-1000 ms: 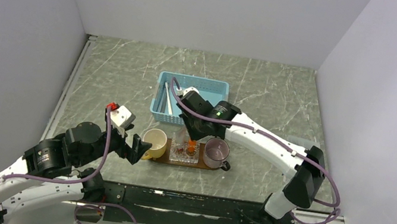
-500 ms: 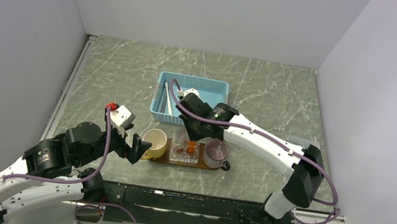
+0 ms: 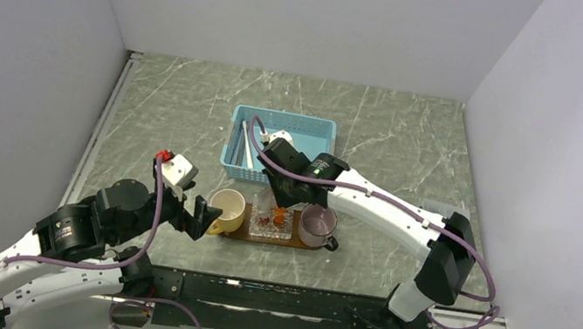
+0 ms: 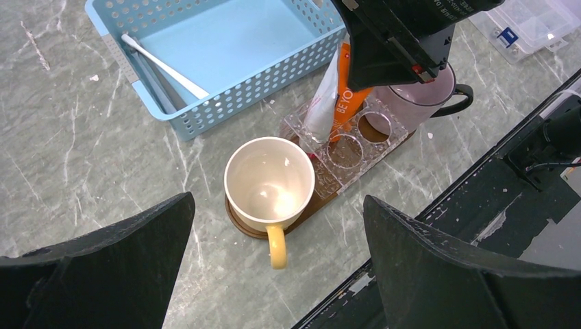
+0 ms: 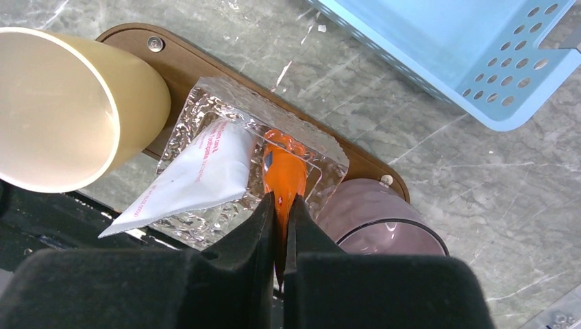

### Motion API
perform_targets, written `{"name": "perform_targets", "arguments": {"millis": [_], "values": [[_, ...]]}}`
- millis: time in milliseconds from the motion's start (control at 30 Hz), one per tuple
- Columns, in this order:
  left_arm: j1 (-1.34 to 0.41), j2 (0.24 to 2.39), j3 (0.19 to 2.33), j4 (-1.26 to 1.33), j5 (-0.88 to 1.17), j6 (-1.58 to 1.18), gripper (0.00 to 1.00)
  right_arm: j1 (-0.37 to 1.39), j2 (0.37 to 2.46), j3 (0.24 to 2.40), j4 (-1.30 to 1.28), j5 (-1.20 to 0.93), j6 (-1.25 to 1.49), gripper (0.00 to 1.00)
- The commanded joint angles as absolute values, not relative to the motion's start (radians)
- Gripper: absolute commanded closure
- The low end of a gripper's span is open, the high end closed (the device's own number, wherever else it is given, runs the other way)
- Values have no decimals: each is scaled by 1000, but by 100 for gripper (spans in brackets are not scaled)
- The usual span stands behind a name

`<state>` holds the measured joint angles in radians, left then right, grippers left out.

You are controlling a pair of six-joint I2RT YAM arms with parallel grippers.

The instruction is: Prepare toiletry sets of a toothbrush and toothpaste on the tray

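The dark-brown tray (image 3: 244, 234) (image 5: 185, 58) lies near the table's front edge and carries two mugs and a clear holder (image 5: 205, 96). An orange toothpaste (image 5: 284, 171) (image 4: 344, 103) stands upright in that holder, its top end pinched by my right gripper (image 5: 280, 202) (image 3: 282, 203), which is shut on it. A white tube (image 5: 199, 175) leans in the holder beside it. A thin white toothbrush (image 4: 164, 65) (image 3: 245, 144) lies in the light-blue basket (image 4: 226, 89). My left gripper (image 4: 274, 205) (image 3: 204, 217) hovers wide open, left of the cream mug (image 4: 268, 181), holding nothing.
A purple mug (image 3: 318, 224) (image 5: 377, 216) stands on the tray's right end, close to my right fingers. The basket (image 3: 277, 146) sits just behind the tray. A clear plastic box (image 4: 527, 20) lies to the right. The table's black front rail (image 3: 267, 298) runs below the tray.
My right gripper has shifted slightly left and down with the orange toothpaste over the holder. The left arm has stayed still.
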<state>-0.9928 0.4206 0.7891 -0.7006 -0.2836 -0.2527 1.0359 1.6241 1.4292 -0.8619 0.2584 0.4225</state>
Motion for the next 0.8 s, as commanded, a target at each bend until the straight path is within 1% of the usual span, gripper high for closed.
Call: {"name": "perform_targets", "arguments": {"millis": [0,67,133,200,267,600,767], "values": [[-996,417,787,-676,-297,-253,1,1040,1615,1424,-827,282,439,90],[-996,418,787,-676,-301,-251,1,1040,1613,1428,-829,284,440,86],[-996,418,787,-676,-303,-252,1,1043,1606,1432,-828,287,439,79],[-996,417,787,-677,-305,-252,1,1047,1598,1438,-835,296,442,77],[-996,417,787,-677,-304,-252,1,1049,1589,1444,-841,302,446,72],[-996,474,808,-670,-305,-259,0,1055,1505,1476,-869,338,455,64],[-996,536,856,-678,-341,-268,0,1054,1451,1483,-882,372,448,62]]}}
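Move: The right hand has the top of the orange toothpaste between its fingers; the tube's middle lies about 6 cm below the hand point and 1 cm to its right, in the clear holder. The white toothpaste leans some 4 cm to this hand's left and 1 cm nearer. About 2 cm nearer than the hand stand the yellow mug, 11 cm left, and the mauve mug, 10 cm right. From the left hand, the orange toothpaste is roughly 7 cm ahead, 13 cm right and 14 cm below. Straight up goes the right hand, but only after holding its place while the shut fingers part to about a third open and let go of the orange toothpaste's top end. It then lifts about 4 cm away from the holder, gathering speed, with the wrist tilting some 5 degrees so the fingertips swing slightly outward. Late on, the wide-open left hand starts to sink a little over the yellow mug's side of the tray. ##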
